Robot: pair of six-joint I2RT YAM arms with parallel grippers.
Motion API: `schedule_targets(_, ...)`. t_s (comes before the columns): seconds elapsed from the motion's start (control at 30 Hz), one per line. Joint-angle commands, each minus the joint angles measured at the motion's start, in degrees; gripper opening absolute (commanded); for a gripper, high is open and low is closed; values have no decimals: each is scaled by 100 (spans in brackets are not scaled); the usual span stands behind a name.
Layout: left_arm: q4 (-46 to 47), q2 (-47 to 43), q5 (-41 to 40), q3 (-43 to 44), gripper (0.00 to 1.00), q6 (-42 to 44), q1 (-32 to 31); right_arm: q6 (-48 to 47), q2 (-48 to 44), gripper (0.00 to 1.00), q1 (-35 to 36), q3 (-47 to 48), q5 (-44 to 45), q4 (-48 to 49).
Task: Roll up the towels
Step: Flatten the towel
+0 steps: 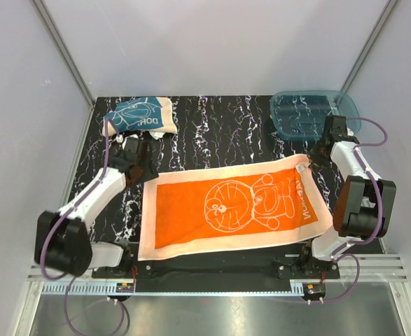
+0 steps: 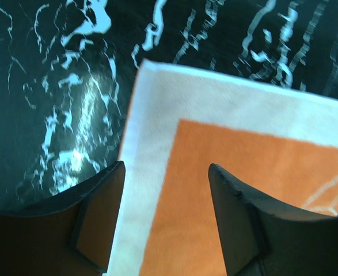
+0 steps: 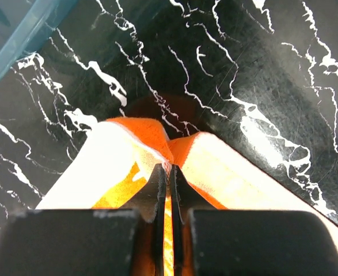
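Observation:
The orange towel (image 1: 233, 206) lies spread flat, print up, across the black marbled table. My right gripper (image 1: 309, 159) is shut on its far right corner, and the cloth (image 3: 151, 135) bunches up around the pinched fingers (image 3: 159, 184). Over the far left corner (image 2: 157, 80) hovers my left gripper (image 2: 166, 172), open, with the cream border and orange field showing between its fingers and nothing gripped. In the top view that gripper (image 1: 143, 170) is just left of the towel's edge. The teal towel (image 1: 138, 115) sits crumpled at the back left.
A translucent blue plastic tray (image 1: 282, 105) stands at the back right, just behind my right wrist; its rim (image 3: 19, 34) shows in the right wrist view. Grey walls close in the table on three sides.

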Motion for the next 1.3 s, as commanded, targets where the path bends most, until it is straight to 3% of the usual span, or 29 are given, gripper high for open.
schedule_targets(0.0,1077,652,704,-13,60,456,517,-72,-337,0,-13,-28,-215,116)
schedule_targets(0.2,1332,1602,820,101,58,333,914,-90,-328,0,-13,-19,-303,142)
schedule_targets(0.5,1509,2473,873,250,51,139,967,-72,-108,0,-13,-10,-382,239)
schedule_targets(0.57,1570,2544,830,233,38,139,967,-72,-91,0,-13,-45,-391,300)
schedule_targets(0.6,1561,2579,820,259,24,157,967,-72,-65,0,-13,-54,-408,318)
schedule_targets(0.73,1474,2658,856,443,0,209,994,-46,32,0,-13,-80,-487,353)
schedule_targets(1.0,1140,2685,768,1040,0,350,1213,33,6,0,-4,-63,-628,344)
schedule_targets(1.27,648,2579,662,1963,0,649,1705,323,155,0,48,323,-1384,362)
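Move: From the left gripper, held open, the orange towel's far-left corner lies about 6 cm ahead, 2 cm left and 9 cm below. Its near-left corner is some 24 cm back and 4 cm left, and the folded blue towel about 28 cm ahead and 6 cm left. The right gripper keeps the far-right corner; the far-left one is roughly 60 cm to its left and 3 cm back, and the blue basket some 20 cm ahead and 6 cm right. Bring the left gripper down about 9 cm and forward onto the orange towel's far-left corner, tipping the fingers slightly steeper, and shut them to pinch that corner. Then draw it forward and left, rising about 3 cm, while the right gripper keeps its hold and ends some 3 cm farther left. ##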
